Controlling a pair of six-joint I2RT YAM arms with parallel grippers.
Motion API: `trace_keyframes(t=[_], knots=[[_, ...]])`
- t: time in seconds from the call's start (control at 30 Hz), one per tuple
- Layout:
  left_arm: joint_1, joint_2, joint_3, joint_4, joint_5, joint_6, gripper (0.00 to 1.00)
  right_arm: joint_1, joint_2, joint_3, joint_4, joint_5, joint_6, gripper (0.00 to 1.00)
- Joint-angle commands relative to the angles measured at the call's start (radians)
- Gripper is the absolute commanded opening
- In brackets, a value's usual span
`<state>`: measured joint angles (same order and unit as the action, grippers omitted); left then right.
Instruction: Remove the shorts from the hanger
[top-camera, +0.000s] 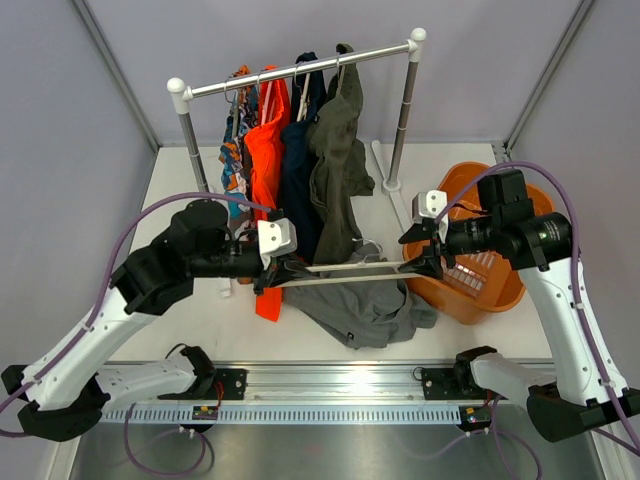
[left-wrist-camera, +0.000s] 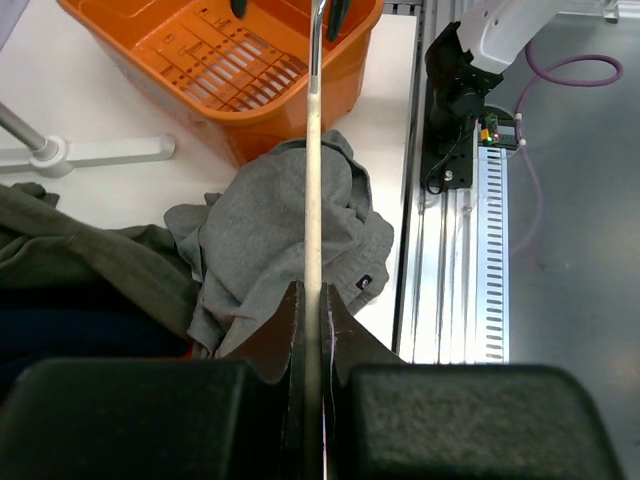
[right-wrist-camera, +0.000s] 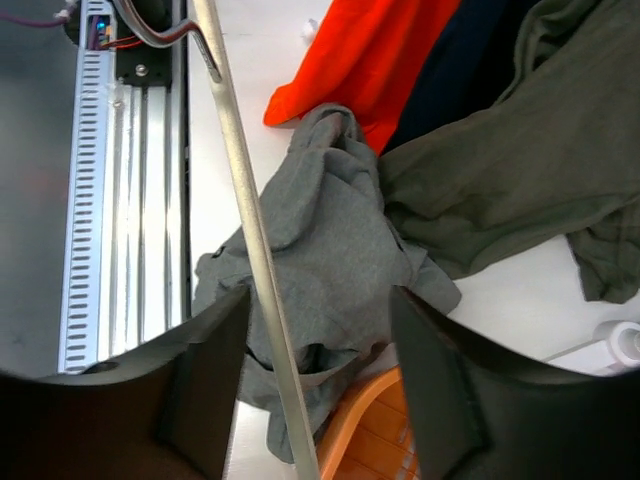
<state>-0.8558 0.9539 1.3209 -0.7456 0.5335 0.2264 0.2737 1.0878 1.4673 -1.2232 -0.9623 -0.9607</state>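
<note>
A pale hanger (top-camera: 340, 271) is held level above the table between my two grippers. My left gripper (top-camera: 272, 272) (left-wrist-camera: 313, 292) is shut on one end of its bar (left-wrist-camera: 314, 180). At the other end my right gripper (top-camera: 420, 262) (right-wrist-camera: 320, 300) stands open, the bar (right-wrist-camera: 255, 250) passing between its fingers close to the left one. Below the bar, the mid-grey shorts (top-camera: 365, 305) (left-wrist-camera: 270, 230) (right-wrist-camera: 330, 240) lie crumpled on the table, their dark label (left-wrist-camera: 365, 283) showing. The olive-green shorts (top-camera: 338, 150) (right-wrist-camera: 500, 180) hang from the rack, their lower end trailing onto the table.
A white clothes rack (top-camera: 300, 72) stands at the back with an orange garment (top-camera: 267, 150), a navy one (top-camera: 298, 170) and a patterned one. An orange basket (top-camera: 480, 285) (left-wrist-camera: 230, 60) sits at the right, next to the grey shorts. A metal rail (top-camera: 330, 385) runs along the near edge.
</note>
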Motion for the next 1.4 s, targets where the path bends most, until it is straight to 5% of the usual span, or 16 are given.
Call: trace_keyframes(t=[0.0,0.07,0.2,0.3,0.47,0.57,0.67,0.73,0.9,1.1,1.37], knots=[[0.008,0.019,0.041,0.095,0.066,0.031,0.00,0.024,0.015,-0.001,-0.090,-0.021,-0.082,0.58],[0.017,0.031,0.052,0.101,0.075,0.036,0.00,0.024,0.018,-0.013,-0.113,-0.026,-0.108,0.52],[0.034,0.046,0.040,0.144,0.079,0.025,0.00,0.025,0.001,-0.022,-0.116,-0.033,-0.099,0.16],[0.040,0.045,0.012,0.204,0.031,-0.005,0.00,0.024,-0.031,-0.025,-0.122,-0.033,-0.099,0.04],[0.044,0.000,-0.058,0.383,-0.099,-0.051,0.37,0.022,-0.123,-0.090,-0.101,-0.020,-0.090,0.00],[0.044,-0.029,-0.084,0.475,-0.187,-0.073,0.81,-0.010,-0.181,-0.133,-0.085,0.002,-0.063,0.00],[0.044,-0.052,-0.063,0.493,-0.297,-0.085,0.97,-0.085,-0.252,-0.162,-0.088,-0.013,-0.038,0.00],[0.044,-0.061,-0.039,0.462,-0.391,-0.081,0.99,-0.171,-0.313,-0.191,-0.075,-0.027,-0.027,0.00],[0.044,-0.109,-0.077,0.420,-0.564,-0.117,0.99,-0.226,-0.422,-0.272,0.287,0.127,0.454,0.00],[0.044,-0.171,-0.187,0.405,-0.581,-0.165,0.99,-0.225,-0.447,-0.246,0.551,0.373,0.865,0.00],[0.044,-0.264,-0.347,0.453,-0.612,-0.275,0.99,-0.219,-0.149,-0.067,0.584,0.612,1.036,0.00]])
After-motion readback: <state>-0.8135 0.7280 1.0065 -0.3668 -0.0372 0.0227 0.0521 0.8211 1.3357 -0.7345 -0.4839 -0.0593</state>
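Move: The hanger, already bare and still clamped in the left hand, spans the gap between the hands. Its right end sits between the right hand's part-open fingers, about 2 cm back and 2 cm below that hand point and some 17 cm right of the left hand. From the right hand, the grey shorts lie about 30 cm below, 7 cm left and 3 cm ahead; the orange basket some 20 cm right and 18 cm ahead; the olive shorts hang 12 cm left and 20 cm ahead. The right fingers shut on the hanger's free end as that hand eases about 2 cm down and back; only then do the left fingers open wide and release the other end. The left hand backs off forward (about 8 cm) and left, turning counter-clockwise, rising and sinking again. The right draws back a little more, then carries the hanger right, up and forward towards the basket, swinging some 55 degrees clockwise. ##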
